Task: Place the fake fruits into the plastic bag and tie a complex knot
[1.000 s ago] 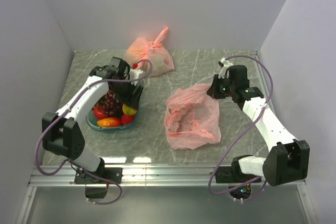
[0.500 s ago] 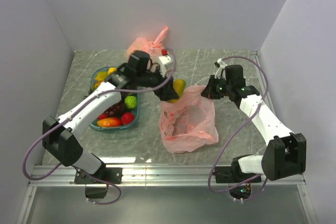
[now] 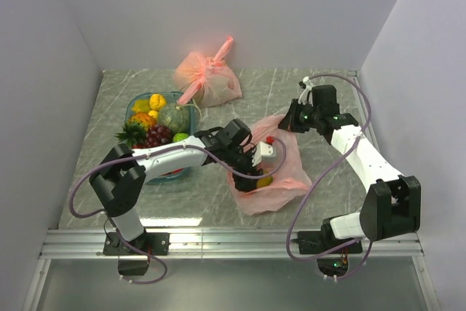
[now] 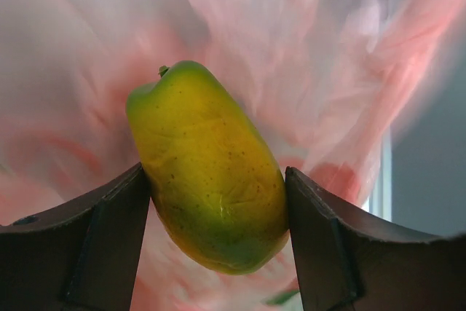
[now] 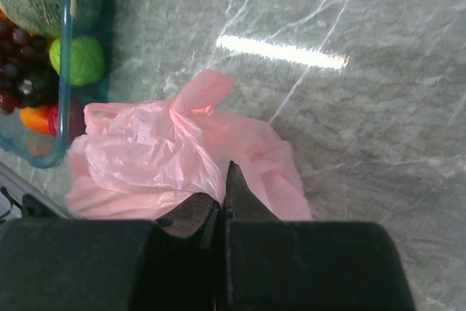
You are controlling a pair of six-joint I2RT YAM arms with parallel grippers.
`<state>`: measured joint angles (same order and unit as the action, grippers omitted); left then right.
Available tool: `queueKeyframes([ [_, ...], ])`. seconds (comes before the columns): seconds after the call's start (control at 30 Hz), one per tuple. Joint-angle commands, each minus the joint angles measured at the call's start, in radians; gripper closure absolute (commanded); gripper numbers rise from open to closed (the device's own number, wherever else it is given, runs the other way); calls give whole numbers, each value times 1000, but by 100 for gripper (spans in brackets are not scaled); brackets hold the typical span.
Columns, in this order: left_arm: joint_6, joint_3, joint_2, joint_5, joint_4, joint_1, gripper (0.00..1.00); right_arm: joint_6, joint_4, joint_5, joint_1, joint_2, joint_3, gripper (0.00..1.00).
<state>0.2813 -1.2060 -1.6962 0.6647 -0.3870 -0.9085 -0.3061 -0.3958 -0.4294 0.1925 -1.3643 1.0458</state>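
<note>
My left gripper reaches down into the mouth of the salmon-pink plastic bag at the table's middle. It is shut on a yellow-green mango. In the left wrist view my left gripper has a finger on each side of the fruit, with pink plastic all round. My right gripper is shut on the bag's far right rim and holds it up. In the right wrist view my right gripper pinches the bag. More fake fruits stay in the basket: pineapple, grapes, lime. No knot shows.
A teal basket stands at the left, its corner in the right wrist view with a lime. A paler tied bag with a stiff tail lies at the back. White walls close in left, right and back.
My left arm swung from the basket to the right with the mango and lowered it into the bag's mouth. My right gripper kept its hold on the rim, shifting slightly left.
</note>
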Motion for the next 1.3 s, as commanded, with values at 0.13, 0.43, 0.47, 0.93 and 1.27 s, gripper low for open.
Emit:
queueKeyframes([
  [0.13, 168, -1, 27, -88, -110, 10, 49, -24, 75, -25, -31, 20, 7, 100],
  [0.43, -16, -122, 115, -120, -52, 112, 10, 59, 57, -66, -8, 93, -92, 100],
  [0.47, -51, -136, 128, -100, -58, 141, 1, 65, 51, -65, -7, 106, -104, 100],
  [0.93, -142, -308, 332, -244, -404, 566, 1, 110, 51, -8, 33, 160, -128, 100],
  [1.27, 1, -254, 369, -585, -581, 905, 1, 114, 49, -11, 39, 151, -138, 100],
])
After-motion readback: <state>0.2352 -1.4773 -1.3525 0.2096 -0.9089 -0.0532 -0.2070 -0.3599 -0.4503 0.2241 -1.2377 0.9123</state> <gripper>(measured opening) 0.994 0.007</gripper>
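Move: The left hand still has the mango between its fingers inside the mouth of the plastic bag, whose middle lies about 2 cm ahead, 3 cm to its right and 5 cm below. The fruit basket's middle is some 33 cm to this hand's left and 16 cm ahead, with the green fruit in it about 25 cm left and 16 cm ahead. From the right hand, shut on the bag's rim, the bag's middle lies about 14 cm back, 6 cm left and 9 cm below. The left hand lowers the mango 2–3 cm into the bag while easing slightly left, opens wide to let go of it, then backs out forward and up some 20 cm and sweeps about 30 cm left, turning counter-clockwise by some 70 degrees until it is over the fruit basket, fingers open. Meanwhile the right hand keeps its pinch on the bag's rim and, after a small nudge forward, draws back about 4 cm and then holds there. ##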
